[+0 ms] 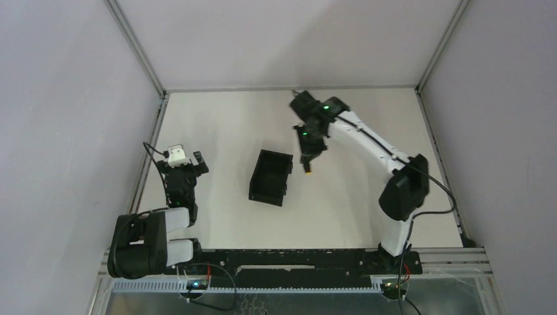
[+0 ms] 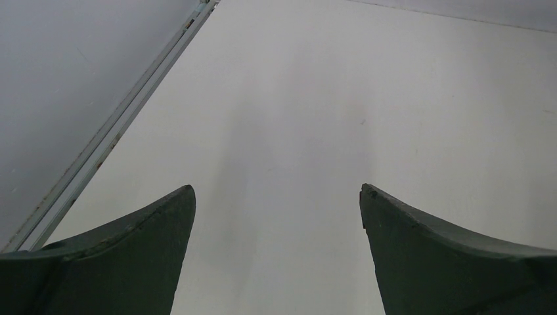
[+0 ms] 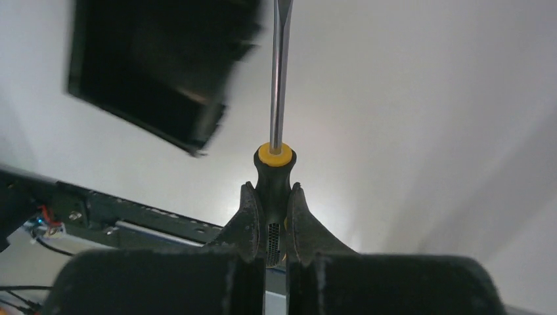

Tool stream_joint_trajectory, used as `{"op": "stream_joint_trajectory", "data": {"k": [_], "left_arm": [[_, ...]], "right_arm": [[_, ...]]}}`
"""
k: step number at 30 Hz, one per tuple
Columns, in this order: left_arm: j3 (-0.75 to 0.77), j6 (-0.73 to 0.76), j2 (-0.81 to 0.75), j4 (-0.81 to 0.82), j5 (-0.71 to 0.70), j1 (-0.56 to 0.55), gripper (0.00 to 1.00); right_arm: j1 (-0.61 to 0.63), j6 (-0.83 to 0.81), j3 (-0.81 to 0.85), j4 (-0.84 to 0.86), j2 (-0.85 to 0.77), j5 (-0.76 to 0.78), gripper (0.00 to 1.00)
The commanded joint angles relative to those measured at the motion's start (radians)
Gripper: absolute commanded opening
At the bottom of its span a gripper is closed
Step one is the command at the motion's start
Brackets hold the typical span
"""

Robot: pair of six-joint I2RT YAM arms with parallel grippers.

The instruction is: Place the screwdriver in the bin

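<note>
My right gripper [image 3: 270,187] is shut on the black handle of the screwdriver [image 3: 274,154]. Its steel shaft, above a yellow collar, points to the top of the right wrist view. In the top view the right gripper [image 1: 309,152] hangs above the table, just right of the black open-top bin [image 1: 270,177]. The screwdriver [image 1: 308,169] sticks out below it, beside the bin's right wall. In the right wrist view the bin [image 3: 151,72] shows at the upper left, blurred. My left gripper [image 1: 187,161] rests at the table's left side, open and with nothing between its fingers [image 2: 157,223].
A metal frame rail [image 2: 111,131] runs along the table's left edge by the grey wall. The black mounting rail [image 1: 295,257] crosses the near edge between the arm bases. Grey walls close in the table on three sides.
</note>
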Motion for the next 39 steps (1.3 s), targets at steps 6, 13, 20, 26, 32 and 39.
{"op": "stream_joint_trajectory", "data": {"k": [6, 13, 20, 26, 32, 39], "left_arm": [[0.042, 0.018, -0.001, 0.039, -0.004, -0.005, 1.00], [0.043, 0.018, -0.001, 0.039, -0.005, -0.004, 1.00], [0.042, 0.018, -0.001, 0.039, -0.003, -0.005, 1.00], [0.043, 0.018, -0.001, 0.039, -0.004, -0.005, 1.00], [0.042, 0.018, 0.000, 0.039, -0.005, -0.005, 1.00], [0.042, 0.018, -0.001, 0.039, -0.004, -0.005, 1.00]], "right_arm": [[0.224, 0.095, 0.189, 0.109, 0.186, -0.031, 0.00], [0.276, 0.144, 0.100, 0.277, 0.266, -0.030, 0.00], [0.281, 0.148, 0.066, 0.327, 0.346, 0.014, 0.00], [0.281, 0.161, 0.049, 0.346, 0.351, 0.052, 0.26], [0.284, 0.164, 0.059, 0.346, 0.303, 0.074, 0.41], [0.286, 0.152, 0.079, 0.342, 0.183, 0.128, 0.43]]}}
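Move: The right gripper holds the screwdriver by its handle, shaft pointing forward. The bin's middle lies about 15 cm to the gripper's left, 1 cm ahead and some 15 cm below. The bin's long side runs roughly forward, its far end leaning slightly right. From the empty left gripper the bin lies some 29 cm to the right, 5 cm nearer the base and 8 cm lower. Keep the right gripper shut on the screwdriver handle and sweep it about 14 cm left, over the bin's right wall, turning some 10 degrees counter-clockwise and sinking a little. Then lower it nearly straight down into the near half of the bin, about 12 cm below the start in all, part the fingers a little under halfway to let the handle go, and begin to lift by about 1 cm. ##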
